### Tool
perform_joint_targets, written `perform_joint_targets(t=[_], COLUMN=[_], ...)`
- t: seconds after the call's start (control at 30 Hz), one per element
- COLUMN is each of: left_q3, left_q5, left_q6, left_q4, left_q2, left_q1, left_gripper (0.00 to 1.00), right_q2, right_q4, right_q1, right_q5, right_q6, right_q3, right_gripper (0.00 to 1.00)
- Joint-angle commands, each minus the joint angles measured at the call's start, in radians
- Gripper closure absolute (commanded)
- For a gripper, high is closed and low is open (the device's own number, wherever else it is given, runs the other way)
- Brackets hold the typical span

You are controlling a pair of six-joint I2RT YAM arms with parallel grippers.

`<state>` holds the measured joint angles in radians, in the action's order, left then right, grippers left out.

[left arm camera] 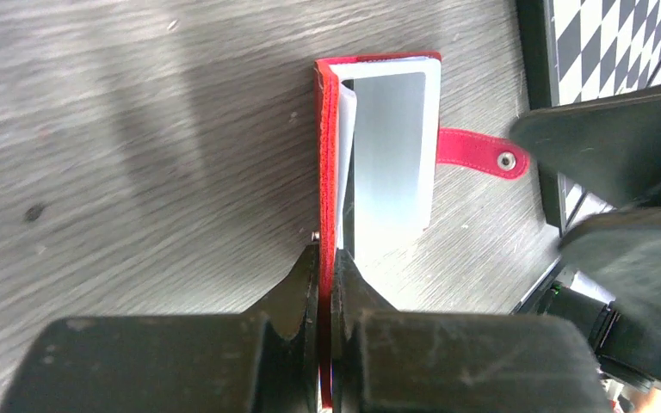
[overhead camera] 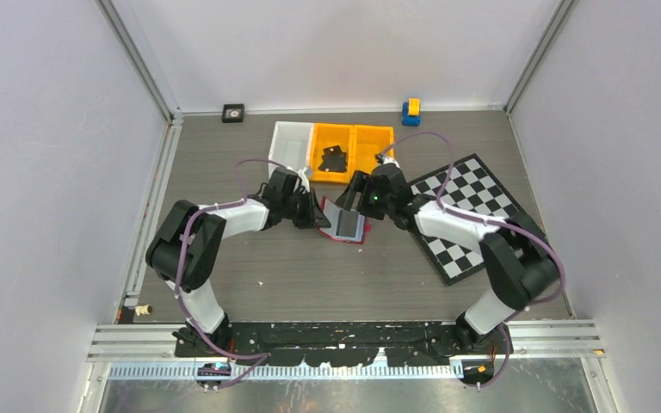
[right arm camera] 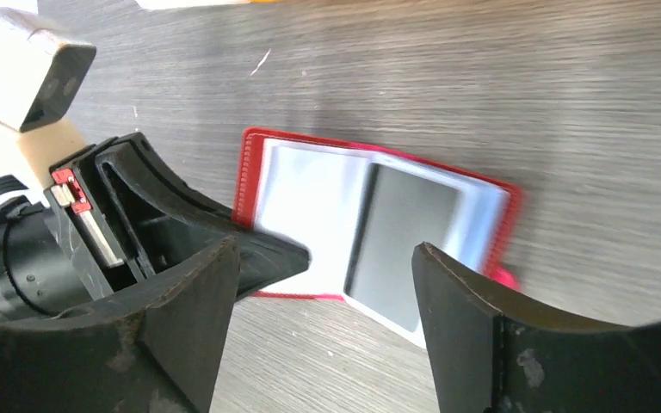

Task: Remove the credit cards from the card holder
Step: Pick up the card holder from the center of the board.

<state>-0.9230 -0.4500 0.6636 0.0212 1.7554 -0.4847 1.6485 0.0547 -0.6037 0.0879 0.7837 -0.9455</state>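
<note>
The red card holder (overhead camera: 345, 227) lies open on the table between both arms, its pale clear sleeves fanned up. My left gripper (left arm camera: 327, 268) is shut on the edge of its red cover (left arm camera: 324, 146), which stands upright. The snap tab (left arm camera: 482, 153) lies flat to the right. A grey flat rectangle (right arm camera: 403, 249) sits inside one sleeve; I cannot tell whether it is one of the credit cards. My right gripper (right arm camera: 325, 251) hangs open just over the sleeves with nothing between its fingers. The card holder (right arm camera: 254, 163) shows there with the left gripper's fingers on its left edge.
A chequered board (overhead camera: 473, 215) lies to the right under the right arm. At the back stand a white bin (overhead camera: 291, 142) and two orange bins (overhead camera: 372, 144), one holding black pieces. A blue-and-yellow block (overhead camera: 410, 112) and a small black square (overhead camera: 233, 113) sit by the far wall.
</note>
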Motion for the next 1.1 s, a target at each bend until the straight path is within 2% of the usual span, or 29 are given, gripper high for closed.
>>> perform_joint_targets(t=[0.0, 0.17, 0.33, 0.5, 0.63, 0.7, 0.8, 0.93, 1.07], left_q3=[0.089, 0.159, 0.169, 0.196, 0.216, 0.227, 0.245, 0.279, 0.317], left_q5=[-0.011, -0.022, -0.008, 0.032, 0.019, 0.004, -0.007, 0.001, 0.017], left_q6=[0.061, 0.092, 0.090, 0.086, 0.101, 0.112, 0.127, 0.139, 0.147], left_q4=[0.125, 0.243, 0.246, 0.253, 0.298, 0.333, 0.374, 0.409, 0.448], left_q2=[-0.119, -0.179, -0.197, -0.241, -0.267, -0.278, -0.304, -0.355, -0.414], left_q1=[0.046, 0.052, 0.052, 0.052, 0.052, 0.052, 0.052, 0.057, 0.066], left_gripper=[1.00, 1.00, 1.00, 1.00, 1.00, 1.00, 1.00, 1.00, 1.00], right_q2=[-0.162, -0.198, -0.242, -0.238, -0.235, -0.239, -0.257, -0.300, -0.294], right_q4=[0.025, 0.021, 0.124, 0.129, 0.243, 0.255, 0.267, 0.400, 0.464], right_q1=[0.007, 0.007, 0.008, 0.008, 0.009, 0.012, 0.012, 0.023, 0.031], right_q5=[-0.190, -0.213, -0.333, -0.385, -0.306, -0.212, -0.160, -0.064, 0.016], right_q6=[-0.044, -0.067, -0.052, -0.074, -0.096, -0.123, -0.130, -0.111, -0.095], right_q3=[0.091, 0.100, 0.183, 0.204, 0.261, 0.260, 0.268, 0.333, 0.346], right_gripper=[0.16, 0.13, 0.12, 0.13, 0.16, 0.14, 0.10, 0.09, 0.09])
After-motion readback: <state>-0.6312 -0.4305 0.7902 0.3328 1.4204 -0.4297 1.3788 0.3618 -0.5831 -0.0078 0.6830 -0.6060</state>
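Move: The left hand already pinches the left cover edge of the card holder; its middle lies about 5 cm to the hand's right, level ahead and some 1 cm lower. The yellow tray is roughly 17 cm ahead of this hand and 6 cm to its right, the white tray about 18 cm ahead and 9 cm left. From the right hand the holder's middle lies about 5 cm below and 1 cm left, level ahead. Still pinching, the left hand lifts the card holder some 7 cm; the right opens wider, swings right, partly returns. ##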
